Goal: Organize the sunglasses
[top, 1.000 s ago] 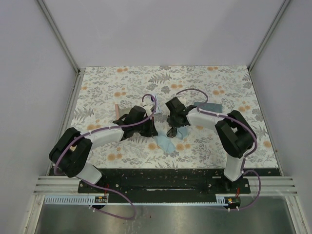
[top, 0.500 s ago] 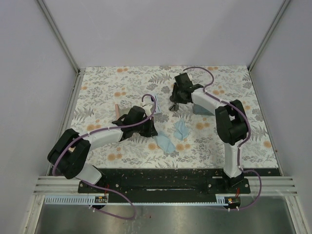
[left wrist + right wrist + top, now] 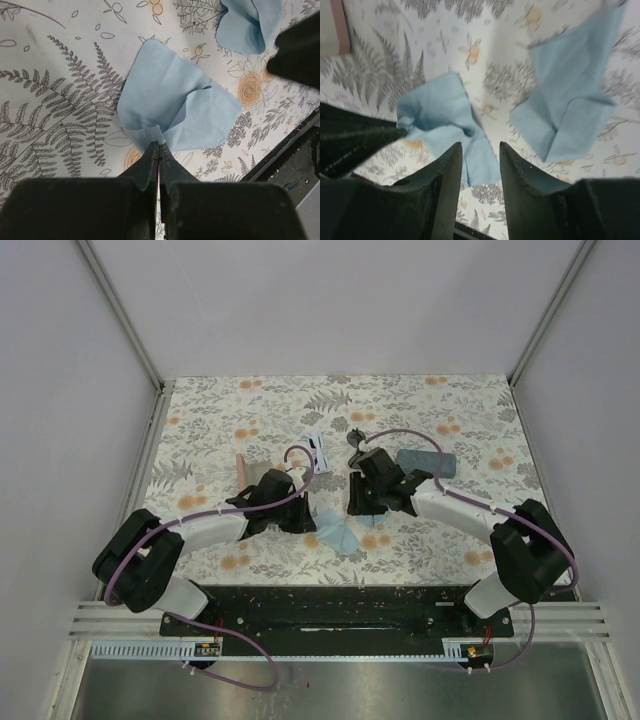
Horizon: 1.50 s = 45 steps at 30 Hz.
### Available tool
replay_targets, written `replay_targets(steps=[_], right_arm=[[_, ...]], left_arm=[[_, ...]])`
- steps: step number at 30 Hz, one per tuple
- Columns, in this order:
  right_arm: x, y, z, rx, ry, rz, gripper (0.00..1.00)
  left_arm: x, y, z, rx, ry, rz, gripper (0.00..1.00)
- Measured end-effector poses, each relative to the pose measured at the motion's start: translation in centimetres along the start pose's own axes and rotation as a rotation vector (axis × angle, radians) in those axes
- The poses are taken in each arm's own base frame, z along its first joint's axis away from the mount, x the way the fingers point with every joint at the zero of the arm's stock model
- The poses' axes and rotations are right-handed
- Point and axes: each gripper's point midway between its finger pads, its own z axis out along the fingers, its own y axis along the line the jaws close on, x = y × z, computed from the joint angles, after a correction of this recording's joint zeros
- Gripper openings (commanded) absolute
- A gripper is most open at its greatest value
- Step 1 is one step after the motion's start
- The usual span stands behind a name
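The white-framed sunglasses (image 3: 318,448) lie folded on the floral mat. The thin dark sunglasses (image 3: 354,438) lie just to their right. Neither gripper holds a pair. My left gripper (image 3: 159,145) (image 3: 303,518) is shut on the edge of a light blue cloth (image 3: 170,107), which lies crumpled on the mat. My right gripper (image 3: 480,146) (image 3: 353,506) hangs open just above that same cloth (image 3: 442,117), nothing between its fingers. A second blue cloth (image 3: 570,105) (image 3: 250,22) lies beside it.
A grey-blue case (image 3: 426,460) lies at the right of the mat and a pink case (image 3: 250,468) (image 3: 332,25) at the left, behind my left arm. The two grippers are close together near the mat's front centre; the black base rail (image 3: 320,610) runs along the near edge.
My right gripper carried the dark sunglasses to the far middle of the mat, opened, and swung back over the cloths. My left gripper stayed shut on the cloth, shifting slightly.
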Motion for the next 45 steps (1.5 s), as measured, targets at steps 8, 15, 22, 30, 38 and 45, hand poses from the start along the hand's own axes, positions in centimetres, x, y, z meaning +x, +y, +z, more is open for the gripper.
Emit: replay_targets(steps=[8, 15, 22, 30, 38, 45], right_arm=[[6.0, 0.8, 0.4, -0.001, 0.115, -0.031, 0.41], [7.2, 0.5, 1.3, 0.025, 0.15, -0.03, 0.36], [8.1, 0.0, 2.0, 0.057, 0.172, -0.032, 0.35], [9.2, 0.1, 2.2, 0.076, 0.187, -0.048, 0.21], [9.4, -0.2, 2.2, 0.096, 0.185, -0.043, 0.01], [9.3, -0.3, 2.2, 0.112, 0.175, -0.044, 0.0]], left_arm=[[-0.1, -0.3, -0.6, 0.009, -0.018, -0.003, 0.0], [0.0, -0.2, -0.6, 0.009, -0.021, -0.003, 0.0], [1.2, 0.4, -0.6, -0.005, 0.004, -0.011, 0.0], [1.8, 0.8, -0.5, -0.012, 0.016, -0.015, 0.0], [2.6, 1.5, -0.7, -0.035, 0.027, -0.023, 0.0], [2.7, 2.5, -1.3, -0.074, 0.019, -0.037, 0.0]])
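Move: My left hand already pinches one corner of the blue cloth, just above the table; the cloth's free near-right corner lies about 10 cm to its right and 5 cm back, 3 cm lower. From my right hand, fingers partly open, that corner is roughly 7 cm back, 1 cm left and 7 cm below. The second cloth lies level with this hand, about 4 cm to its right; the dark sunglasses are some 17 cm straight ahead. I bring my right hand back about 7 cm and down some 6 cm to the free near-right corner of the blue cloth, tipping the wrist roughly 10 degrees on the way, then stay there and shut the fingers on the corner. My left hand keeps its pinch and eases the cloth back and left about 3.5 cm, sinking slightly. ##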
